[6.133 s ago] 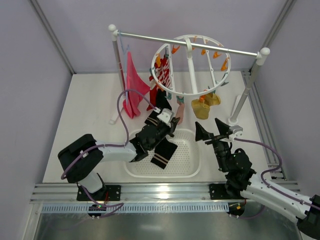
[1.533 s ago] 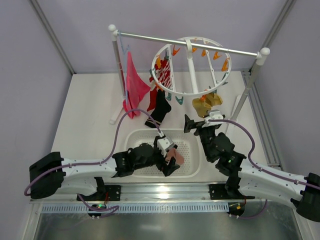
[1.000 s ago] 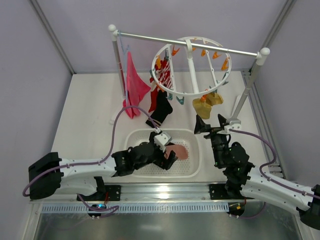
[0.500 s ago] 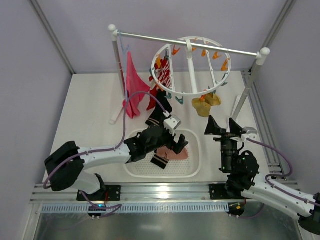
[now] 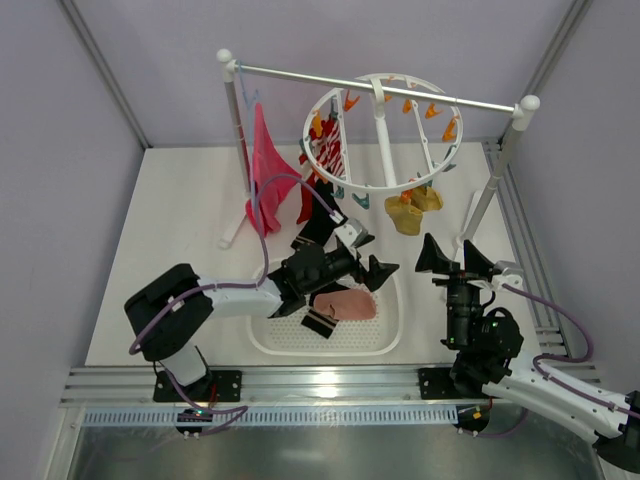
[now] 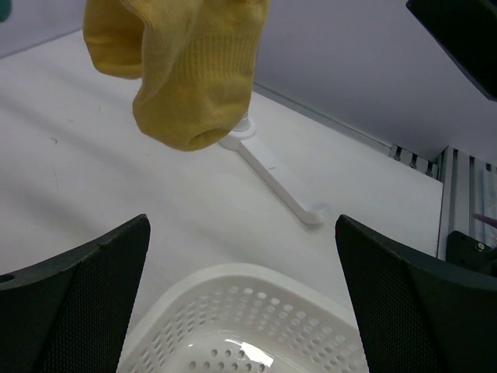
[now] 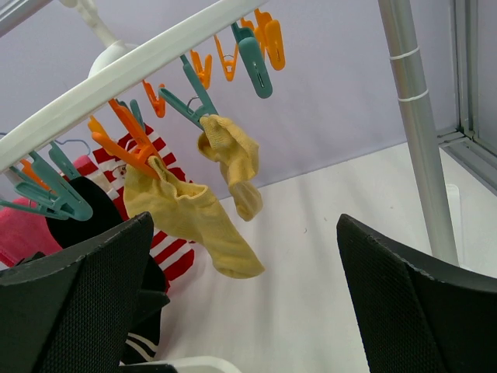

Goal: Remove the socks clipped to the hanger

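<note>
The white ring hanger (image 5: pixel 381 131) hangs from the rack rail, and its rim also shows in the right wrist view (image 7: pixel 132 66). Two mustard yellow socks (image 5: pixel 412 210) stay clipped to it; they show in the right wrist view (image 7: pixel 196 215) and one in the left wrist view (image 6: pixel 186 70). A black sock (image 5: pixel 322 216) and a red-and-white striped sock (image 5: pixel 326 152) hang on its left side. A pale pink sock (image 5: pixel 346 305) and a black sock (image 5: pixel 321 321) lie in the basket (image 5: pixel 390 335). My left gripper (image 5: pixel 375 271) is open and empty over the basket's far right rim. My right gripper (image 5: pixel 450 256) is open and empty, below the yellow socks.
The white-posted rack has a right post (image 5: pixel 497 175) and a foot bar (image 6: pixel 273 176) on the table. A magenta cloth (image 5: pixel 266 172) hangs at the rail's left end. The basket rim (image 6: pixel 256 273) lies just under my left fingers.
My left gripper let the pink sock go into the basket, then rose and moved back right towards the yellow socks. My right gripper drew back and to the right, staying open.
</note>
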{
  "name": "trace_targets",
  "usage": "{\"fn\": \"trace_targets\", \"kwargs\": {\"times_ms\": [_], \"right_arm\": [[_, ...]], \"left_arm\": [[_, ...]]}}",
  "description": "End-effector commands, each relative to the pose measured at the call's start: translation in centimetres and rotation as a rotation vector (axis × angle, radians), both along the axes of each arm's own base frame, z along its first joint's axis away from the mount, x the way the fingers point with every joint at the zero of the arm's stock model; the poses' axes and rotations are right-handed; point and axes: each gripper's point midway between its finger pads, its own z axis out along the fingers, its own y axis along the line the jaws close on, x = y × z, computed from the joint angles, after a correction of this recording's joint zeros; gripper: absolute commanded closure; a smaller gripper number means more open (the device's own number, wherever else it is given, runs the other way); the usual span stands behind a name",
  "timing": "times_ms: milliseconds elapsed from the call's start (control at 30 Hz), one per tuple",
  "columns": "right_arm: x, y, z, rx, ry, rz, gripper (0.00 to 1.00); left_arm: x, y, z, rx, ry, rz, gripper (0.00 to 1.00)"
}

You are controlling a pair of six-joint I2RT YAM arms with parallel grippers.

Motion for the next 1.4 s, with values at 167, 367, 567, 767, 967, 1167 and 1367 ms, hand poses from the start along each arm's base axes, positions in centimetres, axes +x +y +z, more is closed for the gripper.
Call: {"fn": "trace_targets", "kwargs": {"times_ms": [167,367,567,767,967,1167,1367], "right_arm": [[-0.6,-0.6,0.9,0.073,-0.044,0.015,0.00],[-0.7,-0.3,1.0,0.075,-0.055,0.036,0.00],[-0.6,-0.1,1.0,0.069,-0.054,0.045,0.00],[-0.6,0.1,0.9,0.062,-0.054,0.048,0.00],[-0.6,0.1,1.0,0.063,-0.057,0.051,0.00],[-0.6,0.2,0.9,0.060,-0.056,0.054,0.00],[-0.6,0.2,1.0,0.059,-0.057,0.056,0.00]], "left_arm": [[3.7,-1.8,5.9,-0.204,-0.150,0.085,0.00],[5.8,-2.8,5.2,-0.187,-0.184,0.141,0.00],[6.5,-2.9,5.0,-0.203,-0.212,0.167,0.00],[6.8,-3.7,5.0,-0.207,-0.220,0.156,0.00],[7.1,-4.1,5.0,-0.218,-0.223,0.161,0.00],[7.2,-4.4,4.8,-0.225,-0.228,0.157,0.60],[6.6,-3.9,4.8,-0.248,-0.237,0.147,1.00]]}}
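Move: Ahead and to the right of the left hand, the nearer yellow sock hangs about 8 cm farther out, 5 cm right and 4 cm higher, under an orange clip. The other yellow sock is some 3 cm beyond it and 5 cm to its right; the hanging black sock is about 9 cm ahead and 12 cm left of the hand. From the right hand the nearer yellow sock lies roughly 9 cm ahead, 7 cm left and 4 cm up. Reaching forward and to the right, quickly at first and then creeping, the left hand goes about 8 cm with its fingers open to the lower part of the nearer yellow sock, rising a little and tilting its fingertips some 10 degrees up. There it stops, shuts its fingers fully and pinches the cloth below the orange clip. ##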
